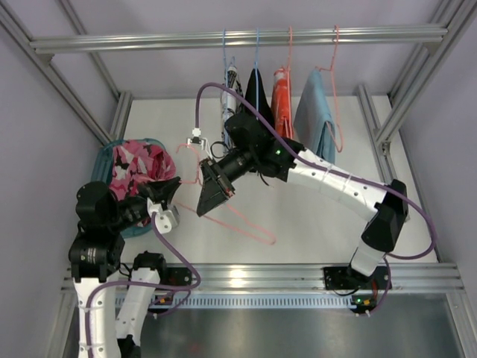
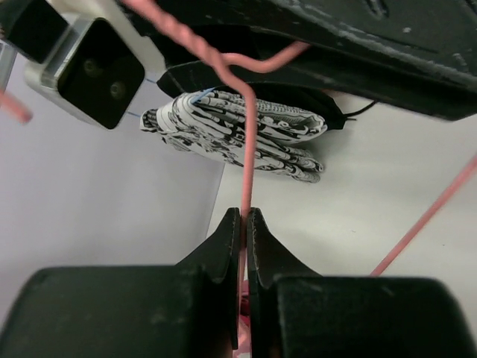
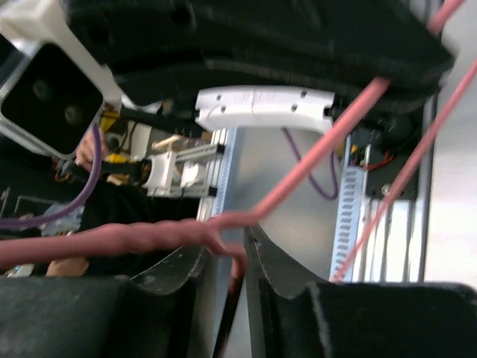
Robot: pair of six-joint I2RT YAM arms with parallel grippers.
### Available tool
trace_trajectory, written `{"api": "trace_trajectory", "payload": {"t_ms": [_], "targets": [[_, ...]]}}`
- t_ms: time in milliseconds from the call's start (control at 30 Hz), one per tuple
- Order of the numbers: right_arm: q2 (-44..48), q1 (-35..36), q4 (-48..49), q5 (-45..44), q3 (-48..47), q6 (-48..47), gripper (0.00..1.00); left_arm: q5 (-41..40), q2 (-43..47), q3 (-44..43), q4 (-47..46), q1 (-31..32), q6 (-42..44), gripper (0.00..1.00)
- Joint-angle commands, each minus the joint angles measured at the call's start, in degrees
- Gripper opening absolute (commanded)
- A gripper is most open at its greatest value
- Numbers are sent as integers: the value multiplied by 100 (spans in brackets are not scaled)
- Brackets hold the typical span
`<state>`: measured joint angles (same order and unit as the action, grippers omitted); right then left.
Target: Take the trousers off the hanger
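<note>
An empty pink hanger (image 1: pixel 246 227) hangs in the air over the table between both grippers. My left gripper (image 1: pixel 176 183) (image 2: pixel 244 216) is shut on one thin wire of the hanger (image 2: pixel 246 171). My right gripper (image 1: pixel 204 207) (image 3: pixel 227 250) has its jaws slightly parted, and the twisted neck of the hanger (image 3: pixel 141 237) runs loosely between them. The pink printed trousers (image 1: pixel 138 164) lie in the teal basket (image 1: pixel 104 160) at the left. The white trousers with black print (image 1: pixel 229 93) (image 2: pixel 238 134) hang on a blue hanger from the rail.
On the top rail (image 1: pixel 238 37) also hang a black garment (image 1: pixel 257 89), an orange one (image 1: pixel 283 104) and a teal one (image 1: pixel 317 115). Aluminium frame posts (image 1: pixel 373 112) stand along both sides of the table.
</note>
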<state>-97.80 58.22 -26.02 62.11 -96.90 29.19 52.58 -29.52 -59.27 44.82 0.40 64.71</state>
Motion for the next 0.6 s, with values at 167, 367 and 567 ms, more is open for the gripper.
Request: {"api": "trace_trajectory", "payload": {"t_ms": [167, 367, 567], "targets": [[-46, -381, 106, -1479, -672, -669, 52, 139, 394, 196, -131, 4, -300, 0], [436, -592, -87, -1737, -541, -949, 82, -19, 403, 170, -122, -5, -511, 0], [1262, -601, -570, -2351, 179, -1669, 96, -19, 245, 99, -131, 4, -696, 0]]}}
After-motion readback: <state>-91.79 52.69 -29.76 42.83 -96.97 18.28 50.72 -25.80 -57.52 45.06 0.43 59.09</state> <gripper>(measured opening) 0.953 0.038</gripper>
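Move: Just above the right fingers, about 4 cm up and 3 cm ahead, is the neck of the pink hanger, whose one shoulder they still hold. From the left fingers, already shut on the other shoulder, that neck lies some 5 cm right, 3 cm back and 3 cm up. The pink trousers in the basket lie about 24 cm left, 24 cm ahead and 30 cm below the right hand; the patterned trousers hang roughly 25 cm ahead and 8 cm right, about level. Letting go of the hanger's shoulder, the right fingers open from nearly shut to almost fully wide while the hand travels about 8 cm forward, towards the hanging clothes, turning some 20 degrees clockwise and tipping its fingers slightly upward; it then begins to ease right. The left hand keeps its pinch on the other shoulder, settling back about 1 cm. ##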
